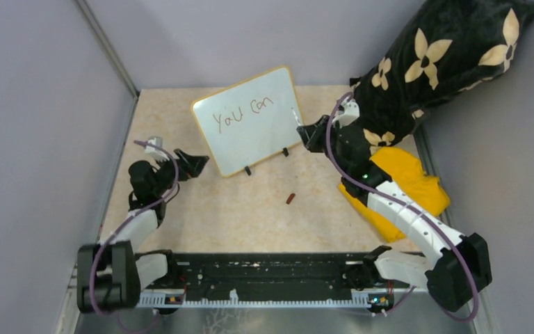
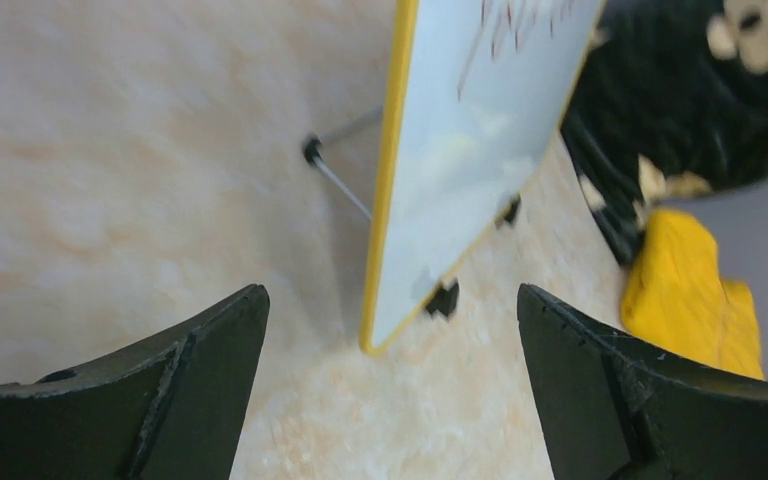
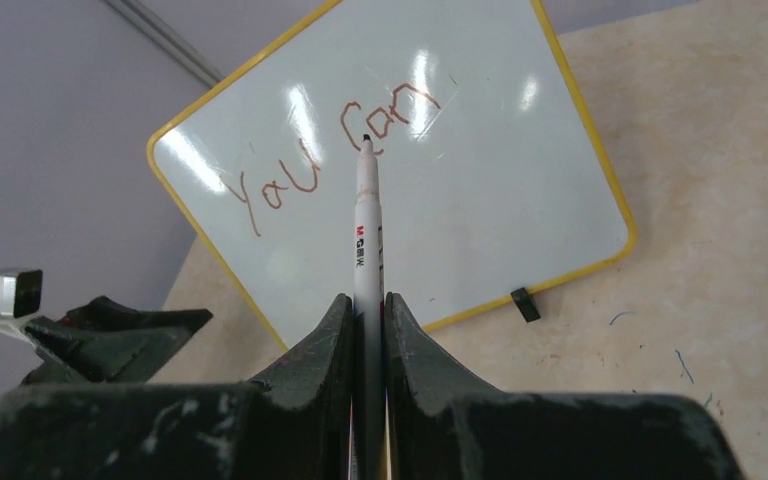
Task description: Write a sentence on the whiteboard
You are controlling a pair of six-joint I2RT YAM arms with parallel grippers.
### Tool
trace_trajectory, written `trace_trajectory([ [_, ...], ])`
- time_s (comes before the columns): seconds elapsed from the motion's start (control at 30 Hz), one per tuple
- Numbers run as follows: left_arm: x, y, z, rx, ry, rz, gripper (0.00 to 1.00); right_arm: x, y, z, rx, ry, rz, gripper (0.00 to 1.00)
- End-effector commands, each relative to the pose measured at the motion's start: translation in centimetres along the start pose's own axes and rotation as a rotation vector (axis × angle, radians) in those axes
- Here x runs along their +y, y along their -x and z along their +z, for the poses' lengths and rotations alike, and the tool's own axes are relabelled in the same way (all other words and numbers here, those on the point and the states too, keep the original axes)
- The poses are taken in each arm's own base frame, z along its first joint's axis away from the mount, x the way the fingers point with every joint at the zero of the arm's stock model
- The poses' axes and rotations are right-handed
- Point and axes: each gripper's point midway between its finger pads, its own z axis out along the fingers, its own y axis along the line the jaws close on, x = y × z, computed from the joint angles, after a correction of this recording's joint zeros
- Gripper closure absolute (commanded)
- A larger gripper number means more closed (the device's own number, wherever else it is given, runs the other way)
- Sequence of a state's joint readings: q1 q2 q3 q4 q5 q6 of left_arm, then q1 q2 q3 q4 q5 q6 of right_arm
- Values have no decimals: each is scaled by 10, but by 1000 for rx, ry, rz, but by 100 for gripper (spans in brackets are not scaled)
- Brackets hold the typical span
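The whiteboard (image 1: 250, 132), white with a yellow frame, stands propped at the back of the table. On it is the start of the sentence, "You can" (image 1: 243, 111), in one line (image 3: 340, 150). My right gripper (image 1: 307, 133) is at the board's right edge, shut on a white marker (image 3: 366, 220) that points at the board (image 3: 480, 200). Whether its tip touches the board cannot be told. My left gripper (image 1: 198, 165) is open and holds nothing. It is just off the board's lower left corner (image 2: 372, 340), which lies beyond its fingertips (image 2: 230, 340).
A black cushion with cream flowers (image 1: 445, 56) lies at the back right, with a yellow cloth (image 1: 407, 181) in front of it under the right arm. A small red-brown cap (image 1: 290, 198) lies on the table in front of the board. Grey walls close in the sides.
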State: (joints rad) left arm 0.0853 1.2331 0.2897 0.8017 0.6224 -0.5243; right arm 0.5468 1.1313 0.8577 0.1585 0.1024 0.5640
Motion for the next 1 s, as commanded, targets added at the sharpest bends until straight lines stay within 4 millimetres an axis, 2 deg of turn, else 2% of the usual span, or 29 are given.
trace_trajectory([
  [0.0,53,34,-45,-31,559,-13,1,32,39,-28,-89,114,25,100],
  [0.03,52,39,-52,-30,616,-23,1,38,40,-33,-81,137,23,100],
  [0.1,35,45,-52,-46,583,-74,1,52,38,-40,-41,196,8,100],
  [0.13,21,51,-49,-74,517,-88,1,60,38,-44,-21,228,-6,100],
  [0.17,0,67,-46,-145,415,-95,1,68,36,-49,5,262,-20,100],
  [0.3,-60,97,-36,-315,72,-157,1,98,28,-69,99,421,-59,100],
  [0.4,-96,107,-22,-284,-152,-205,1,109,14,-84,191,504,-94,100],
  [0.47,-113,107,-11,-204,-264,-293,1,110,1,-93,256,547,-114,100],
  [0.57,-146,100,-12,-78,-494,-332,1,114,-17,-109,320,632,-120,100],
  [0.67,-181,92,-44,-87,-776,-240,1,112,-34,-117,383,670,-120,100],
  [0.73,-187,83,-43,-9,-814,-229,0,113,-42,-121,422,699,-122,100],
  [0.83,-207,60,-47,90,-866,-175,0,113,-48,-123,473,715,-139,100],
  [0.97,-221,34,-42,206,-829,-123,0,112,-52,-125,517,711,-179,100],
])
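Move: The right gripper holds the marker clear of the whiteboard; the empty, open left gripper it is being taken to lies about 33 cm to its left, roughly level with it and some 14 cm lower. The whiteboard's middle is about 12 cm ahead of the right hand, 16 cm left, 14 cm below; the marker cap lies 10 cm back, 2 cm left, 27 cm below. From the left hand, the marker is some 33 cm right, 2 cm ahead, 14 cm up. Back from the whiteboard by about 15 cm and a little left, rising first and then sinking again, the right hand keeps its grip on the marker and swings counter-clockwise some 45 degrees, bringing the tip round towards the left gripper. The left hand climbs about 15 cm, swinging left, then right and finally back, rolling its left side down and turning clockwise towards the marker, fingers still wide open. ##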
